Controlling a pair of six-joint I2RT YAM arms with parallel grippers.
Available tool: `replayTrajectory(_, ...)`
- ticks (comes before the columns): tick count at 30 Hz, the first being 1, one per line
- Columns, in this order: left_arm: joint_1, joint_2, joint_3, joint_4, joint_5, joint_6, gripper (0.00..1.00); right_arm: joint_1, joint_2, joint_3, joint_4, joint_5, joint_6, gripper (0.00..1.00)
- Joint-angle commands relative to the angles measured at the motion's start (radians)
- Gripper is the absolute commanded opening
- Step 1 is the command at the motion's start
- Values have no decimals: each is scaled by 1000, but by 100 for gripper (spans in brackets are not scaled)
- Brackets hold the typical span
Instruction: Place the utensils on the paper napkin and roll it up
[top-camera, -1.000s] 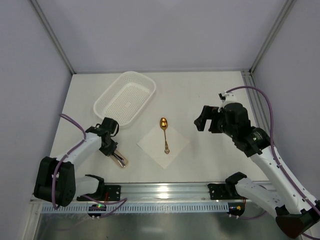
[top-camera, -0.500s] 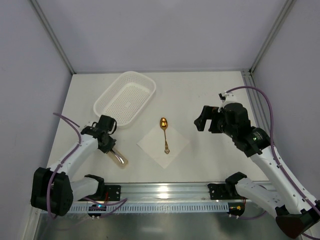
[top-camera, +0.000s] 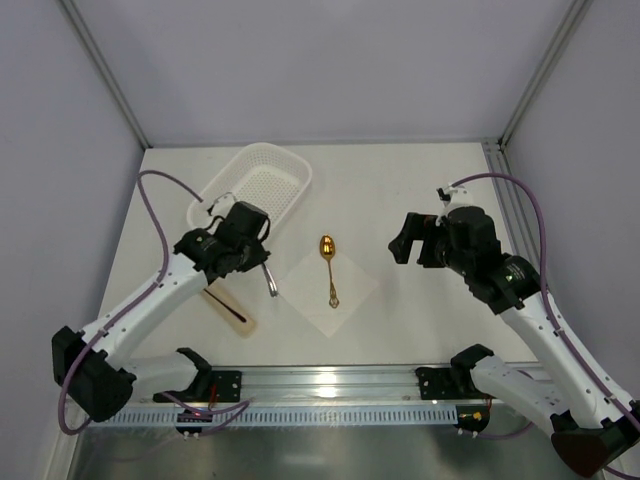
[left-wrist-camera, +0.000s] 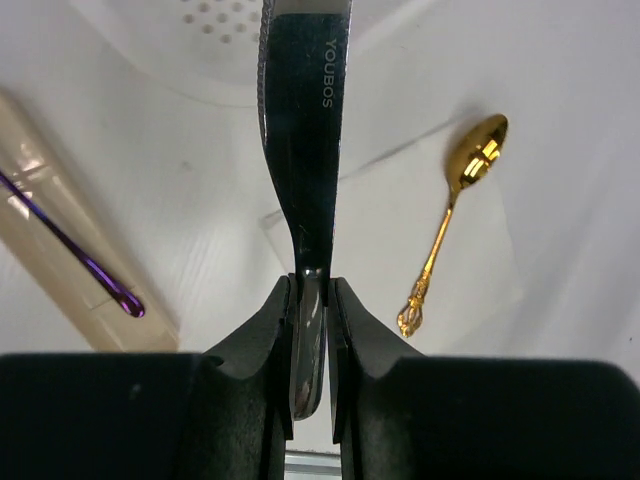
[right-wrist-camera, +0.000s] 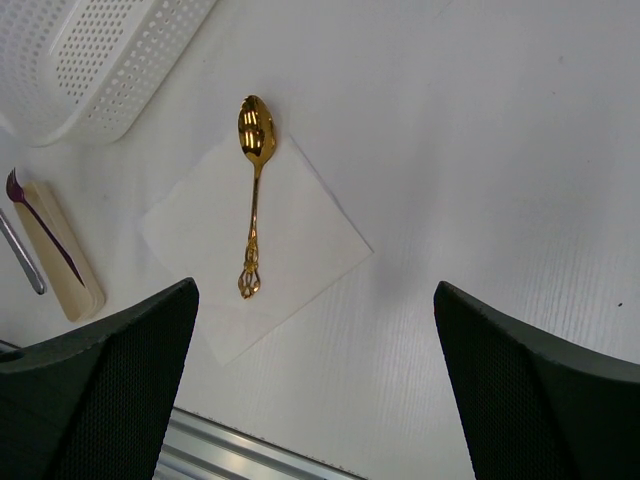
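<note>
The gold spoon (top-camera: 328, 262) (right-wrist-camera: 254, 190) (left-wrist-camera: 455, 205) lies along the middle of the paper napkin (top-camera: 312, 292) (right-wrist-camera: 305, 245) (left-wrist-camera: 375, 240). My left gripper (top-camera: 256, 258) (left-wrist-camera: 311, 310) is shut on a grey-silver knife (top-camera: 270, 282) (left-wrist-camera: 305, 120) (right-wrist-camera: 22, 262). It holds the knife above the table, just left of the napkin, with the handle sticking forward. The purple fork (top-camera: 228, 306) (left-wrist-camera: 70, 250) (right-wrist-camera: 40, 225) rests on a beige slab. My right gripper (top-camera: 415, 240) (right-wrist-camera: 315, 290) hangs open to the right of the napkin, with nothing between its fingers.
A white perforated basket (top-camera: 250, 195) (right-wrist-camera: 90, 60) stands at the back left, behind my left gripper. The beige slab (top-camera: 236, 316) (left-wrist-camera: 40, 200) (right-wrist-camera: 68, 275) lies near the left front. A metal rail (top-camera: 330, 380) runs along the near edge.
My left arm has lifted off the slab and swung back and right toward the napkin with the grey-silver knife. The purple fork stays on the slab. The right arm has not moved.
</note>
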Motion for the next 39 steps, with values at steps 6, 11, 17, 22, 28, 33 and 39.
replayTrajectory(6, -149, 257, 151, 226, 111, 126, 0, 2, -3, 34, -5, 12, -5, 100)
replayTrajectory(11, -175, 398, 214, 292, 178, 162, 0, 2, -4, 25, -2, 14, -10, 100)
replayTrajectory(17, -191, 535, 259, 335, 211, 148, 0, 2, 11, 17, 13, 15, -13, 100)
replayTrajectory(22, -191, 598, 263, 381, 241, 146, 0, 2, 15, 17, 16, 20, -16, 100)
replayTrajectory(28, -195, 668, 273, 400, 266, 159, 0, 2, 14, 15, 18, 29, -21, 100)
replayTrajectory(33, -195, 698, 283, 398, 266, 168, 0, 2, 15, 12, 16, 38, -22, 100)
replayTrajectory(39, -195, 721, 294, 395, 269, 173, 0, 2, 19, 12, 18, 40, -22, 100)
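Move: Off to the left hand's right, about 18 cm across, 1 cm back and 16 below, lies the middle of the napkin that its knife is bound for. The gold spoon already on it has its middle 18 cm right of the hand and 4 cm ahead. The wooden tray with the dark fork sits some 5 cm back and 8 to the left, and the white basket 22 cm ahead, 2 to the left. From the right hand the napkin is about 22 cm left and 1 ahead. Carrying the knife in its still-closed fingers, the left hand sweeps right about 18 cm to the napkin, sinking some 12 cm after the first stretch and easing to a stop low beside the spoon. The wrist turns clockwise some 25 degrees, bringing the blade alongside the spoon, while the fingers tip steeper; the grip holds throughout. ##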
